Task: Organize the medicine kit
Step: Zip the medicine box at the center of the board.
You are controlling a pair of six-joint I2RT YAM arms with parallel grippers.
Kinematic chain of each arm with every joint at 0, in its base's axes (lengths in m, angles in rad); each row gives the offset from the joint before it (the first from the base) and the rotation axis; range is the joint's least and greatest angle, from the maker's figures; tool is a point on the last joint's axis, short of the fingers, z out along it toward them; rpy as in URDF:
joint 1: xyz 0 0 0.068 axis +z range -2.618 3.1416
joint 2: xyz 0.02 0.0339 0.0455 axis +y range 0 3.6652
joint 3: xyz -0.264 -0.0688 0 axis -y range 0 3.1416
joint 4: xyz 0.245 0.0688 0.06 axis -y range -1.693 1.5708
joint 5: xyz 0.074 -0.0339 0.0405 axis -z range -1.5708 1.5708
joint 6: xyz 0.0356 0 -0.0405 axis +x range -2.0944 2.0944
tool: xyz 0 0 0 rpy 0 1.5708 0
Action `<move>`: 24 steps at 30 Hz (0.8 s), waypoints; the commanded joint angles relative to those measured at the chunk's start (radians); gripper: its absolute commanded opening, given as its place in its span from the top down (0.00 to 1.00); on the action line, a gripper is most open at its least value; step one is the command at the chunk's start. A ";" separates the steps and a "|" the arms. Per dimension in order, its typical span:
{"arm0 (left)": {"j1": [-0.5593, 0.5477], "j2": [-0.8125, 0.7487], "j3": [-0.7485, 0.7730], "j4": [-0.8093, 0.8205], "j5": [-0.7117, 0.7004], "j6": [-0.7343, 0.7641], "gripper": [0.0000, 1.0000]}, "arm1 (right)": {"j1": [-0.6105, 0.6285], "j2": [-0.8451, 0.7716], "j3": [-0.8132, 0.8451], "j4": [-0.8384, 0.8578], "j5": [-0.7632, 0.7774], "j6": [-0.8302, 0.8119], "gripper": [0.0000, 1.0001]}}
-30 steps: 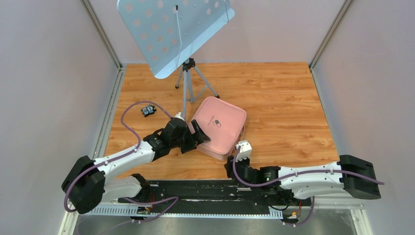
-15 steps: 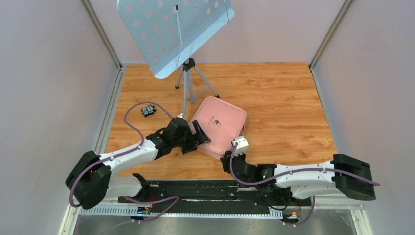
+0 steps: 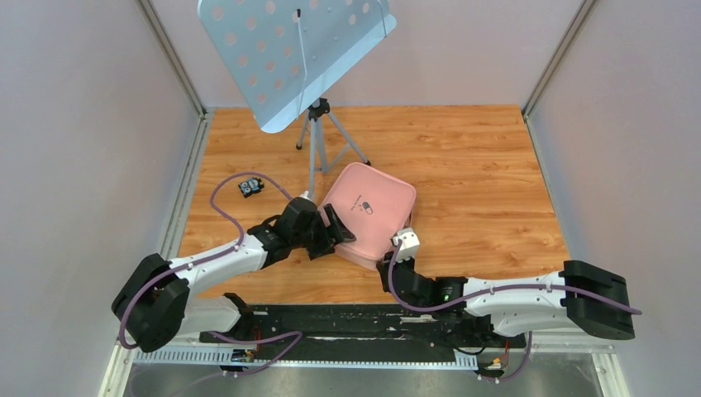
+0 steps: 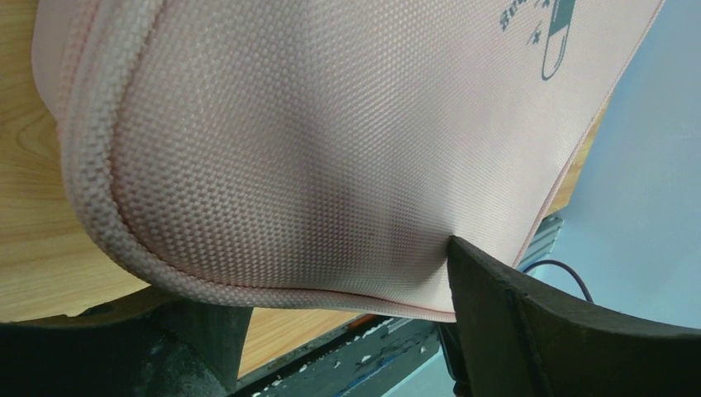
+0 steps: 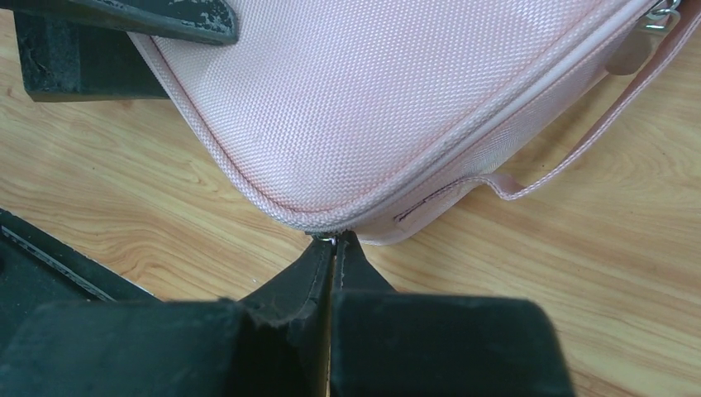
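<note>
The pink medicine kit (image 3: 369, 211) lies zipped on the wooden table, its pill logo (image 4: 558, 45) facing up. My left gripper (image 3: 337, 231) straddles the kit's left corner with its jaws wide. One finger (image 4: 562, 331) presses a dent into the lid and the other finger (image 4: 124, 339) sits under the edge. My right gripper (image 5: 334, 241) is at the kit's near corner (image 5: 314, 207). It is shut on the small metal zipper pull (image 5: 332, 239). From above, the right gripper (image 3: 391, 258) lies low against the kit's near edge.
A light blue music stand (image 3: 293, 58) on a tripod (image 3: 318, 136) stands behind the kit. A small black and blue object (image 3: 250, 186) lies at the left. The kit's thin strap (image 5: 570, 157) trails on the wood to the right. A black rail (image 3: 331, 318) runs along the near edge.
My right gripper slid a little left towards the kit's near corner and closed on the zipper pull. The left gripper's jaws narrowed slightly on the kit's corner.
</note>
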 commanded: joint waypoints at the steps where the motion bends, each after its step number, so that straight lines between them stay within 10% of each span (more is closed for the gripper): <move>1: 0.005 -0.038 0.019 0.025 0.005 -0.040 0.19 | -0.007 -0.020 0.007 0.050 0.026 0.000 1.00; 24: -0.019 -0.115 -0.056 0.043 -0.016 -0.164 1.00 | -0.016 -0.038 0.026 -0.005 0.061 -0.001 1.00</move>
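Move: The medicine box's lid corner nearest the robot on the left sits about 1 cm below the left hand, between its open fingers; the box's middle is some 6 cm ahead, 6 cm right and 5 cm down. The zip pull is roughly 10 cm right of this hand and 5 cm back, about 2 cm lower. The right hand already has that pull in its fingertips; from there the box's side strap lies about 7 cm ahead and 5 cm right. Pinching the piped rim at the medicine box's near-left corner, the left fingers shut from wide open to almost closed. The left hand meanwhile rises about 1.5 cm, with a small dip back and forward again, and rolls and twists some 10 degrees. The right hand stays put, its shut fingers keeping the zip pull at the nearest corner. ##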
